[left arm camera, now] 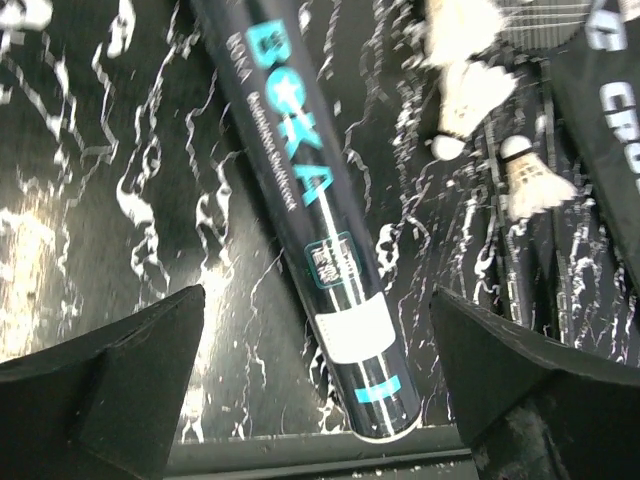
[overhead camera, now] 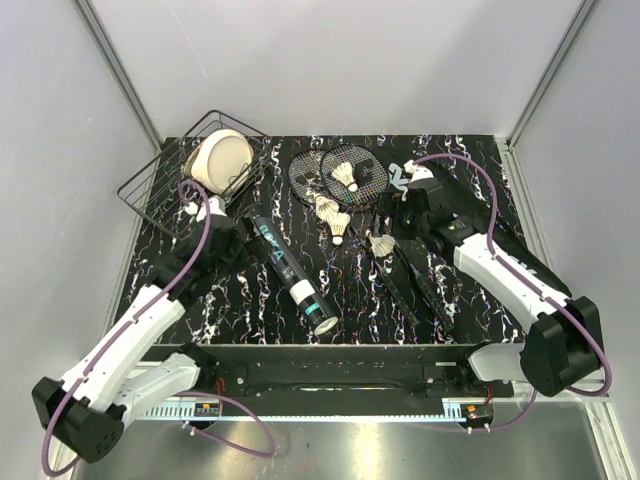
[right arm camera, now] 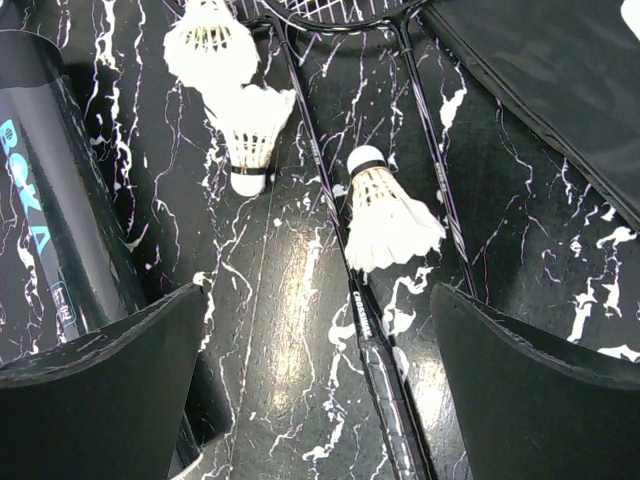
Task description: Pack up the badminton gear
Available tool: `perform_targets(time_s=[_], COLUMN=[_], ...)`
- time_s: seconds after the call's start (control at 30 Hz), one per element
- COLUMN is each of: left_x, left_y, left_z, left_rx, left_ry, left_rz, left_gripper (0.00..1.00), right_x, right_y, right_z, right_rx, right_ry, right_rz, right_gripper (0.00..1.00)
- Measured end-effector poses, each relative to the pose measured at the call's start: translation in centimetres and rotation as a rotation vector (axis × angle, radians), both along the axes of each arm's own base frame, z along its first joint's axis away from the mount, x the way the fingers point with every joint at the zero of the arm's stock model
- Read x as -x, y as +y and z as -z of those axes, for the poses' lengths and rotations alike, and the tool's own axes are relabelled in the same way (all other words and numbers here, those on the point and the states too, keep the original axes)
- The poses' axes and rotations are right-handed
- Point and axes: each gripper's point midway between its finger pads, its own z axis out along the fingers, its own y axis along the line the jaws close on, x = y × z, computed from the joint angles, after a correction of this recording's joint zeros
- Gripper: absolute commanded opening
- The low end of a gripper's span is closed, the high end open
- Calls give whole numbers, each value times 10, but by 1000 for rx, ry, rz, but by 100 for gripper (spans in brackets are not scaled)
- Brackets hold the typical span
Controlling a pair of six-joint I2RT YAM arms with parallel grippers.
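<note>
Two black rackets [overhead camera: 335,172] lie side by side at the back middle of the table, heads strung. Several white shuttlecocks [overhead camera: 340,230] are scattered on and below the heads. The black teal-lettered shuttle tube [overhead camera: 292,272] lies diagonally left of centre. The long black racket bag [overhead camera: 425,285] lies on the right. My left gripper [left arm camera: 318,370] hovers open over the tube [left arm camera: 320,250], its fingers wide on either side and apart from it. My right gripper [right arm camera: 318,370] hangs open above a racket shaft [right arm camera: 365,330], just below one shuttlecock [right arm camera: 385,215]; two others [right arm camera: 250,135] lie further up.
A black wire basket [overhead camera: 160,180] stands at the back left corner with a cream round bowl-like object [overhead camera: 220,160] leaning in it. The table's front edge [left arm camera: 300,450] runs just past the tube's near end. Grey walls close in on both sides.
</note>
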Motion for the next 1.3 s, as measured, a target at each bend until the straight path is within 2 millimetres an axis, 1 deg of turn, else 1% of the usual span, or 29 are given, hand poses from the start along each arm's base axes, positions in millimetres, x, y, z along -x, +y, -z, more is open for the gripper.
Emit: perform_targets(time_s=[0.1,0.2,0.27,0.33,0.4,0.5,0.57,0.7,0.83,0.93,0.97,1.0,1.07,1.1,1.13,1.2,1.27,1.3], left_x=[5,-1,-9,-18,-32,-46,-56,-76,-92,-100,-103,-105,-111,-114,-116,-117,-110,-104], left_y=[1,0,-4,-10,-20,-26,-26,-17,-10,-8,-8,-8,-7,-6,-5,-3,0,2], left_z=[23,46,63,75,88,106,118,139,151,158,160,161,162,162,162,161,156,150], left_rx=[4,-14,-32,-43,-41,-39,-36,-26,-40,-49,-52,-54,-60,-63,-70,-80,-101,-113], left_ry=[137,267,344,399,437,469,489,522,517,503,498,492,462,446,429,394,357,337], left_rz=[-62,-130,-165,-179,-195,-223,-255,-332,-378,-391,-394,-394,-391,-390,-384,-367,-328,-299], left_gripper=[99,99,99,99,99,99,99,99,98,91,87,80,74,69,66,64,61,60], right_x=[1,1,3,8,12,17,21,27,30,30,30,30,30,30,30,31,33,34], right_y=[0,-1,-2,-5,-7,-9,-11,-14,-16,-17,-18,-18,-18,-18,-17,-17,-16,-14], right_z=[1,0,-1,-3,-6,-11,-13,-15,-14,-14,-14,-13,-13,-13,-12,-10,-7,-6], right_rx=[-4,-1,-2,-5,-10,-19,-23,-26,-25,-22,-21,-21,-21,-22,-21,-21,-24,-29], right_ry=[8,4,-2,-10,-22,-41,-50,-64,-71,-73,-74,-73,-72,-72,-71,-66,-60,-53], right_rz=[6,11,11,9,8,7,6,5,6,11,12,12,12,11,11,9,1,-11], right_gripper=[100,100,100,100,100,100,100,100,100,100,100,100,100,100,100,100,100,100])
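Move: The BOKA shuttlecock tube lies on the table about 16 cm below the left hand, its middle some 2 cm ahead and 7 cm right. Two touching shuttlecocks are roughly 18 cm ahead and 20 cm right of the left hand, and the bowl in the rack about 28 cm ahead and 12 cm left. From the right hand the tube's middle is some 30 cm left and 8 cm back. The wide-open left hand dives about 16 cm and reaches 11 cm forward to the far part of the tube, its wrist tipping down some 30 degrees and turning counter-clockwise, then closes partway to pinch the tube across the BOKA lettering and begins to rise and draw back. The empty right hand backs off about 3 cm, still open. ##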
